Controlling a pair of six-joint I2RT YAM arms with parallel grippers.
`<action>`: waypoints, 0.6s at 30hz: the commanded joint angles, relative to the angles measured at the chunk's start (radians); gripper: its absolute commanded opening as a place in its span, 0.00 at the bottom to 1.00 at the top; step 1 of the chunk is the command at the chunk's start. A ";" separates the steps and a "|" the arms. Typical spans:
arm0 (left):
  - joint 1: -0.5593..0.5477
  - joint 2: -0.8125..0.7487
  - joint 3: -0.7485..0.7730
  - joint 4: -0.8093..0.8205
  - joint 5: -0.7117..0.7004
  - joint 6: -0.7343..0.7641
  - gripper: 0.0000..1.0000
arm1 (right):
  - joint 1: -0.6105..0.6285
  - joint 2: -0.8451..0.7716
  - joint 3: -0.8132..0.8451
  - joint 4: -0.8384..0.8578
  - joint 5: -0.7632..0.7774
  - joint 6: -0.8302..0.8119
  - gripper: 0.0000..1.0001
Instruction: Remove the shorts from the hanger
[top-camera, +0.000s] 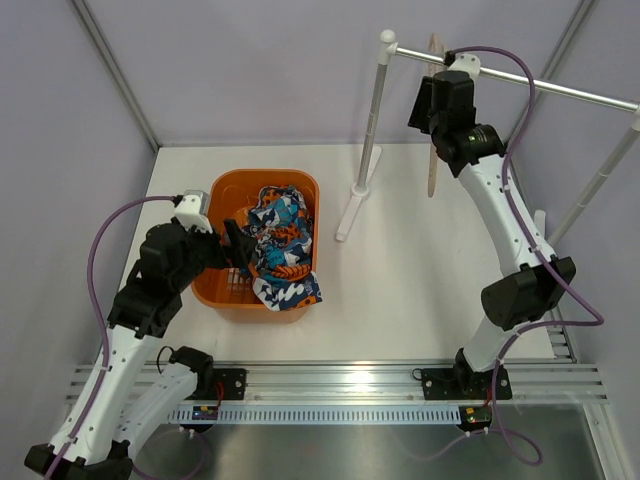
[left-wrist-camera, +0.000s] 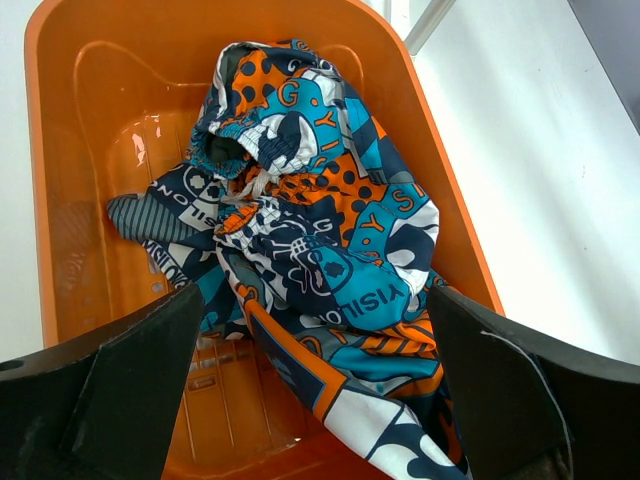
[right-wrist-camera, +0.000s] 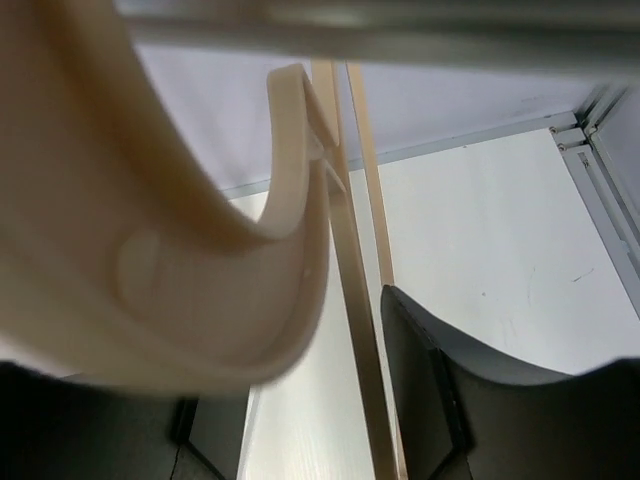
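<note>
The shorts (top-camera: 282, 245), printed in blue, teal, orange and white, lie crumpled in the orange basket (top-camera: 225, 195), one leg draped over its near rim. My left gripper (top-camera: 238, 255) hovers at the basket's near edge. In the left wrist view the shorts (left-wrist-camera: 320, 220) lie beneath that gripper (left-wrist-camera: 315, 390), whose jaws stand wide and hold nothing. The beige hanger (top-camera: 432, 120) hangs bare from the rail, with my right gripper (top-camera: 425, 100) beside it. In the right wrist view the hanger's hook (right-wrist-camera: 290, 200) curls over the rail and its thin bars pass between the parted fingers of the right gripper (right-wrist-camera: 290, 440).
A grey metal rail (top-camera: 560, 90) runs across the back right on white posts (top-camera: 372, 120) with a foot on the table. The orange basket (left-wrist-camera: 80, 150) sits left of centre. Purple cables trail from both arms. Enclosure walls close in the sides and back.
</note>
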 joint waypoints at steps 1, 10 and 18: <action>-0.002 0.001 0.001 0.037 -0.010 0.016 0.99 | -0.007 -0.115 -0.009 0.000 -0.016 0.015 0.61; -0.002 -0.005 0.000 0.026 -0.021 0.016 0.99 | -0.007 -0.299 -0.147 -0.009 -0.059 0.054 0.79; -0.002 -0.012 -0.003 0.025 -0.039 0.019 0.99 | -0.006 -0.669 -0.509 0.123 -0.131 0.098 0.99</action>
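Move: The hanger stands between the right hand's already half-open fingers, its middle about 3 cm ahead, level sideways and some 3 cm lower. The rack's bar crosses roughly 4 cm ahead and 11 cm above, and its left corner joint is about 6 cm ahead, 12 cm to the left and 11 cm up. From the left hand, waiting over the orange basket, the hanger lies some 27 cm ahead, 41 cm to the right and 8 cm higher. Back towards its own base and up, the right hand pulls away from the hanger and the bar, gathering speed over about 13 cm; the rise of some 6 cm comes early, then levels and begins to sink. The half-open fingers spread fully and clear the hanger, while the hand tips up some 10 degrees. ##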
